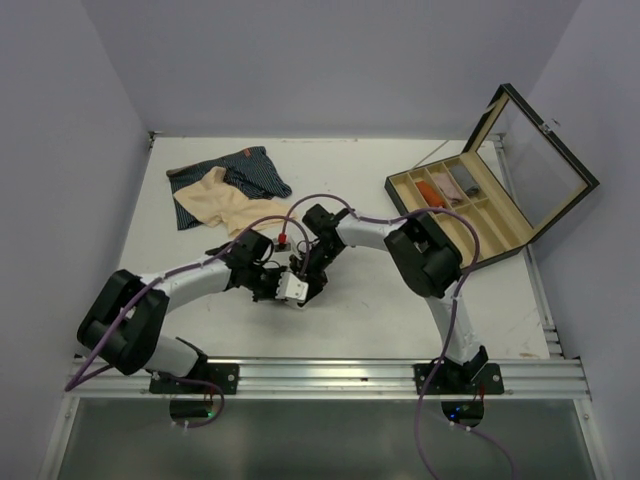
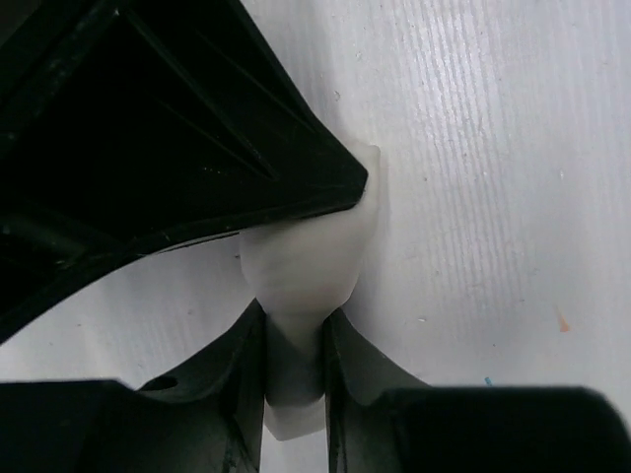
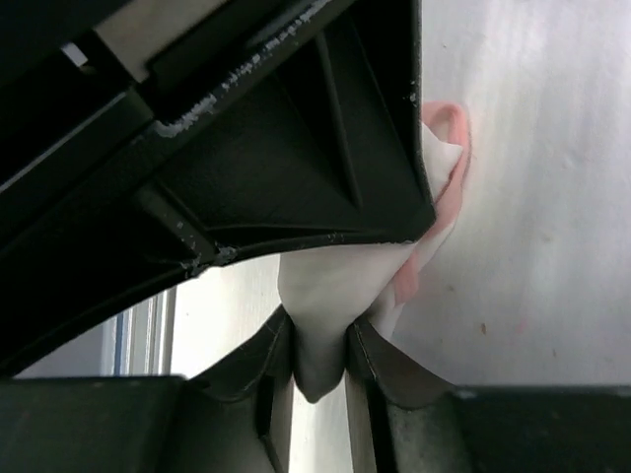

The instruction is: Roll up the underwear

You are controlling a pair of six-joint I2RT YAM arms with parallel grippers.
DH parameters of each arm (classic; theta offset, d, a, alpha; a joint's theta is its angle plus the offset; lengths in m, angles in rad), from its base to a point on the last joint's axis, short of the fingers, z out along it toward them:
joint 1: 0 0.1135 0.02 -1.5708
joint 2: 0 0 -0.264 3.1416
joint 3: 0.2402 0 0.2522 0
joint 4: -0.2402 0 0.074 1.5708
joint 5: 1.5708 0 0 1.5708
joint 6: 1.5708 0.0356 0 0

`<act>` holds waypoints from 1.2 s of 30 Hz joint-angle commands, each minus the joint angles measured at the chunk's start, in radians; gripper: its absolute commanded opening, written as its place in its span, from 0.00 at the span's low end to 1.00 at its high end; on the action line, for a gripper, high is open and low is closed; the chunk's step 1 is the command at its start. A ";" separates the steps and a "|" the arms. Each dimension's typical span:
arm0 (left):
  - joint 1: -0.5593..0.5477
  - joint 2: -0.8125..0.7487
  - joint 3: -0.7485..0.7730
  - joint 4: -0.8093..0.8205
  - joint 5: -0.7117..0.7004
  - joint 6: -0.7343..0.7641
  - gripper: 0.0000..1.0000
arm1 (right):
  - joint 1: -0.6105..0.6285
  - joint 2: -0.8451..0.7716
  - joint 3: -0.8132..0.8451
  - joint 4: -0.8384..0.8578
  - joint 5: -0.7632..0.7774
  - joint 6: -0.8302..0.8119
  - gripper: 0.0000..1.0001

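The small pink-and-white underwear [image 1: 294, 288] is a bunched bundle in the middle of the table, held from the left side. My left gripper [image 1: 281, 289] is shut on its white cloth [image 2: 306, 256], which fills the gap between the jaws of that gripper [image 2: 296, 330]. My right gripper [image 1: 309, 273] is opening at the other end, where white fabric with a pink edge [image 3: 340, 281] is still between the jaws [image 3: 320, 340]. The two grippers almost touch. The beige underwear [image 1: 225, 200] lies partly over the navy striped underwear [image 1: 258, 170] at the back left.
A compartmented wooden box [image 1: 470, 205] with its glass lid [image 1: 545, 160] raised stands at the back right, with small items in its slots. A metal rail [image 1: 330, 375] runs along the near edge. Cables loop over both arms.
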 commanded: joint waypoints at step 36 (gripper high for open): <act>0.073 0.762 0.601 -0.610 0.223 -0.171 0.20 | 0.166 -0.594 -0.335 0.260 0.609 -0.091 0.54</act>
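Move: Both hands already pinch the rolled underwear, lying left to right on the table: its middle is about 3 cm to the right of the left hand and some 4 cm to the left of the right hand, at about fingertip height. From the left hand, the peach cloth lies roughly 23 cm ahead and 9 cm left, with the striped cloth about 30 cm ahead and 8 cm left. The open organizer stands some 20 cm ahead and 35 cm right of the right hand. Keep the left gripper's pinch on the rolled underwear, draw it about 4.5 cm to the right just over the table and tip the fingers some 55 degrees back towards the base. Meanwhile open the right gripper to let go, swing it clear forward, right and up by over 10 cm each, then bring it back and down, half open, to hover about 10 cm above where it let go. ##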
